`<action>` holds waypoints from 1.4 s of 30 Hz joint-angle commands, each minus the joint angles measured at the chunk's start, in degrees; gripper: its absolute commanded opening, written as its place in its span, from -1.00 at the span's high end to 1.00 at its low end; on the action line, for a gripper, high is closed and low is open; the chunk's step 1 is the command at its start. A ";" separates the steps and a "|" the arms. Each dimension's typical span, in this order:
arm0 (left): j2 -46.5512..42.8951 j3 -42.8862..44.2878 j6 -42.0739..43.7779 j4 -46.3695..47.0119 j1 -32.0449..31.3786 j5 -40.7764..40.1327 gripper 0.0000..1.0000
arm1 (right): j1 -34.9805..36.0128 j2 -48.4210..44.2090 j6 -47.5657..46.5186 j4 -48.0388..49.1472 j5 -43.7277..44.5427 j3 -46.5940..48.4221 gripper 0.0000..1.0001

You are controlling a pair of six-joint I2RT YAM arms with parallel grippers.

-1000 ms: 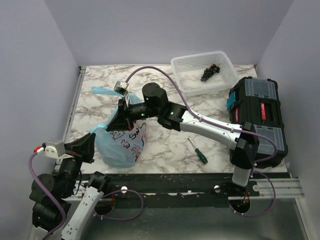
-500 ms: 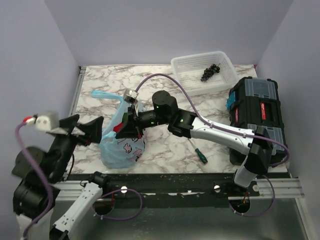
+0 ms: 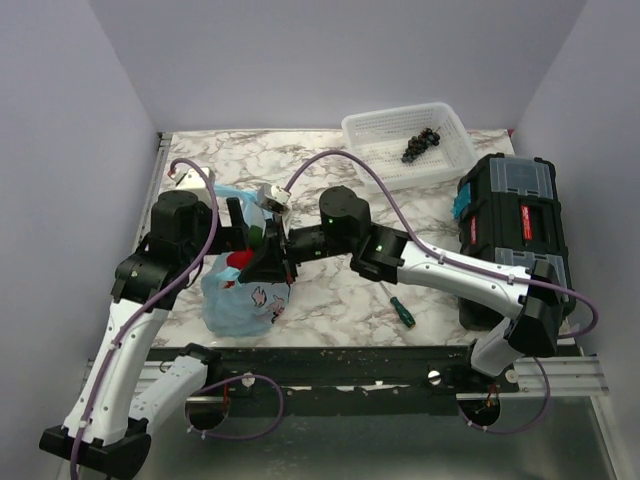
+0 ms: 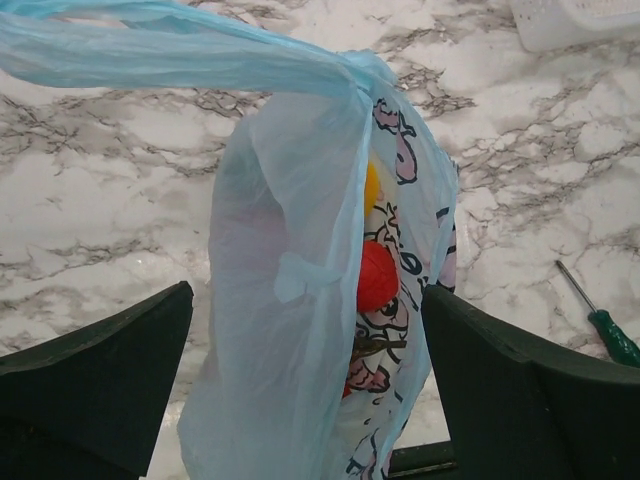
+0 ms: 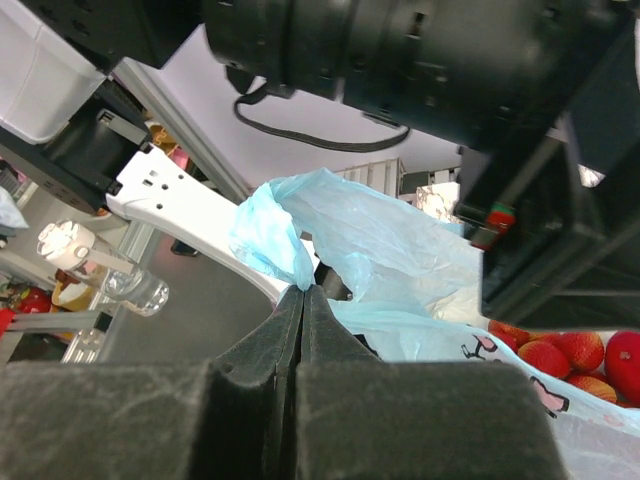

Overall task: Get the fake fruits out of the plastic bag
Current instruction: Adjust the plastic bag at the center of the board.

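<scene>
The plastic bag [image 3: 238, 300] is light blue with cartoon print and stands at the table's left front. My right gripper [image 3: 263, 257] is shut on a pinch of the bag's top edge [image 5: 300, 270] and holds it up. My left gripper [image 3: 240, 228] is open and hangs over the bag, one finger [image 4: 100, 370] on each side of it [image 4: 290, 330], neither touching. The fake fruits show through the bag's mouth: a red one [image 4: 378, 275], an orange-yellow one [image 4: 372, 186], and several red ones in the right wrist view [image 5: 560, 355].
A white lattice basket [image 3: 370, 130] with a dark grape bunch [image 3: 420, 143] stands at the back right. A black toolbox [image 3: 515, 235] fills the right side. A green-handled screwdriver [image 3: 400, 308] lies right of the bag, also seen in the left wrist view [image 4: 605, 328].
My left arm has swung in from the table's left front edge to hang over the bag. My right gripper has kept its hold and drawn the bag's top rightward and nearer.
</scene>
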 commanded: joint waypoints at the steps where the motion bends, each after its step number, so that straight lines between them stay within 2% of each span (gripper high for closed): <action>1: 2.22 -2.67 1.38 5.19 1.14 6.53 -0.86 | 0.85 -1.57 -1.05 0.14 1.92 -1.33 0.99; 5: 3.66 -4.72 3.34 9.19 1.43 10.51 -0.67 | 1.60 -1.15 -0.47 0.25 2.28 -1.17 0.99; 7: 5.33 -4.94 3.96 9.68 1.42 7.84 -0.48 | 2.53 -0.83 -0.87 -0.18 3.27 -1.00 0.99; 13: 5.12 -9.52 4.64 17.41 1.63 2.03 0.55 | 7.48 0.81 -5.13 -6.88 11.04 2.62 0.99; 16: 4.16 -10.07 3.46 19.98 2.69 2.07 0.93 | 11.71 1.88 -7.74 -11.14 15.35 4.53 0.99; 17: 4.02 -9.72 3.24 20.21 3.00 1.90 1.00 | 13.11 2.01 -8.66 -11.83 17.27 4.55 0.99; 24: 5.56 -5.77 -0.88 19.97 5.00 -0.68 1.00 | 24.02 5.79 -15.05 -13.60 36.50 1.77 0.99; 28: 4.55 -5.87 -0.81 21.20 5.71 1.54 1.00 | 25.68 10.75 -14.91 -14.40 47.03 0.01 0.98; 33: 1.08 -9.63 0.49 24.72 5.72 3.63 1.00 | 25.66 13.29 -11.94 -15.73 52.48 -0.18 0.97; 34: 0.19 -10.51 0.86 25.28 5.72 3.68 1.00 | 25.66 12.47 -11.11 -15.32 52.53 -0.82 0.88; 37: -2.37 -13.12 1.41 27.17 5.72 3.69 1.00 | 25.64 7.82 -10.66 -10.78 50.93 -5.73 0.13; 42: -4.63 -16.93 1.39 30.79 5.72 6.93 1.00 | 25.64 2.06 -9.96 -10.89 51.30 -8.92 -0.58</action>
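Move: The left hand, open, has the left rim of the bag's mouth some 4 cm ahead, 1 cm right and 5 cm below; the red fruit is about 1 cm back, 4 cm right and 15 cm lower, the far handle roughly 12 cm ahead, 2 cm right and 14 cm lower. The right hand holds the near handle; the board's near edge is about 4 cm back, level sideways, some 30 cm below. The left hand reaches about 5 cm forward and down, shuts its fingers on the left rim of the bag's mouth, then lifts it about as far again while its fingertips tip upward. The right hand, still pinching the near handle, draws back and then sinks some 20 cm past the bag's near end, fingers tilting down about 30 degrees, and opens there. ##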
